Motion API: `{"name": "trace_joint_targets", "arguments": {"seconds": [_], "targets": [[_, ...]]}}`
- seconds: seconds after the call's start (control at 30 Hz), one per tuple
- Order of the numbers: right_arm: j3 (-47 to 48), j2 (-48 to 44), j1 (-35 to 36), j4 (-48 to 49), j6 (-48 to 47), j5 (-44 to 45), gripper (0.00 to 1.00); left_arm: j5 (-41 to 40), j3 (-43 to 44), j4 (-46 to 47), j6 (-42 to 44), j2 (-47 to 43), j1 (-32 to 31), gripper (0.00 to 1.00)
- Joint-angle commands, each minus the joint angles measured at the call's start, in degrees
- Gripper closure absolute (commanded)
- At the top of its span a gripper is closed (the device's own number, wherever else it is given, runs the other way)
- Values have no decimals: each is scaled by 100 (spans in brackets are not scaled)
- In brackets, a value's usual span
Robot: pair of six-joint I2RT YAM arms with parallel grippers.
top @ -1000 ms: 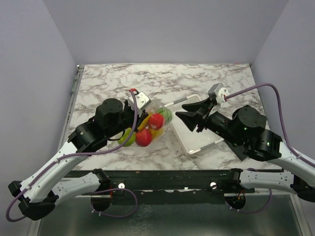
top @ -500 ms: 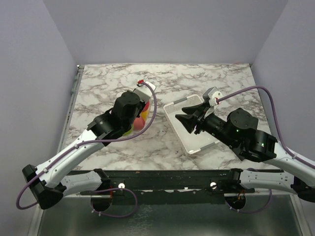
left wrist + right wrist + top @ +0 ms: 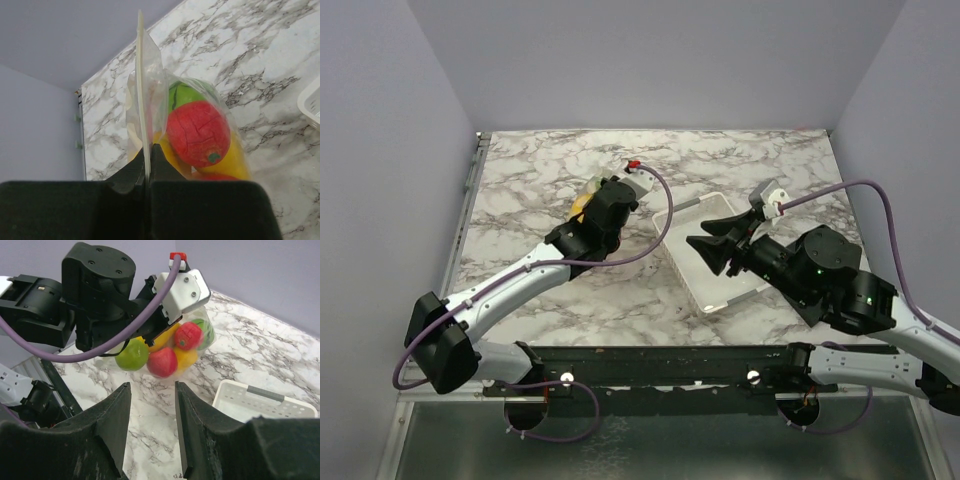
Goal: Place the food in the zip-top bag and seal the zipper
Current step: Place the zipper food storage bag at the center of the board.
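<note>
The zip-top bag [image 3: 150, 85] hangs sideways from its zipper [image 3: 141, 75], a pale strip standing straight out from my left gripper [image 3: 147, 152], which is shut on the strip's near end. The food shows through the plastic: a red fruit [image 3: 197, 132], a green one [image 3: 185, 92] and yellow ones [image 3: 237, 160]. In the right wrist view the bag [image 3: 170, 352] bulges below the left wrist, with a red fruit [image 3: 132, 355] lowest. My right gripper [image 3: 152, 387] is open and holds nothing, a short way from the bag. From above it [image 3: 705, 243] hovers over the basket.
A white slotted basket [image 3: 718, 298] lies on the marble table right of centre; its rim [image 3: 260, 396] shows beside my right fingers. The left arm [image 3: 520, 280] stretches diagonally across the table's left half. Purple walls close in on three sides.
My left arm has reached farther back and carried the filled bag away from the table's middle towards the rear left. The right gripper has shifted slightly right and stays open.
</note>
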Motion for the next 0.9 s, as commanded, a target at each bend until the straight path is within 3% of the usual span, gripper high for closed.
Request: {"name": "trace_joint_targets", "arguments": {"seconds": [0.0, 0.53, 0.87], "targets": [[-152, -200, -10, -266, 114, 266, 51, 352, -183, 423, -335, 142, 14, 100], [-559, -549, -8, -439, 283, 1065, 28, 2033, -1199, 236, -2176, -519, 6, 100], [-904, -584, -7, -394, 492, 1122, 25, 2386, -1859, 12, -3468, -919, -115, 99]]}}
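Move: The filled food bag already hangs from the left fingers by its zipper edge, its food some 4 cm ahead of them and 8 cm below. The clear marble it is taken to lies about 8 cm back, 6 cm right and 20 cm below the left hand; the basket's middle is some 27 cm right and 2 cm back, 18 cm down. From the right hand that clear marble is roughly 10 cm ahead, 16 cm left and 34 cm below. The bag, still pinched at the zipper edge, is lowered about 9 cm by the left hand towards the clear marble left of the basket, first down and rightward, then increasingly back (6 cm) as the wrist rolls its left side down and tips nose-down. The empty right hand eases right, then sinks about 5 cm, opening wider. ##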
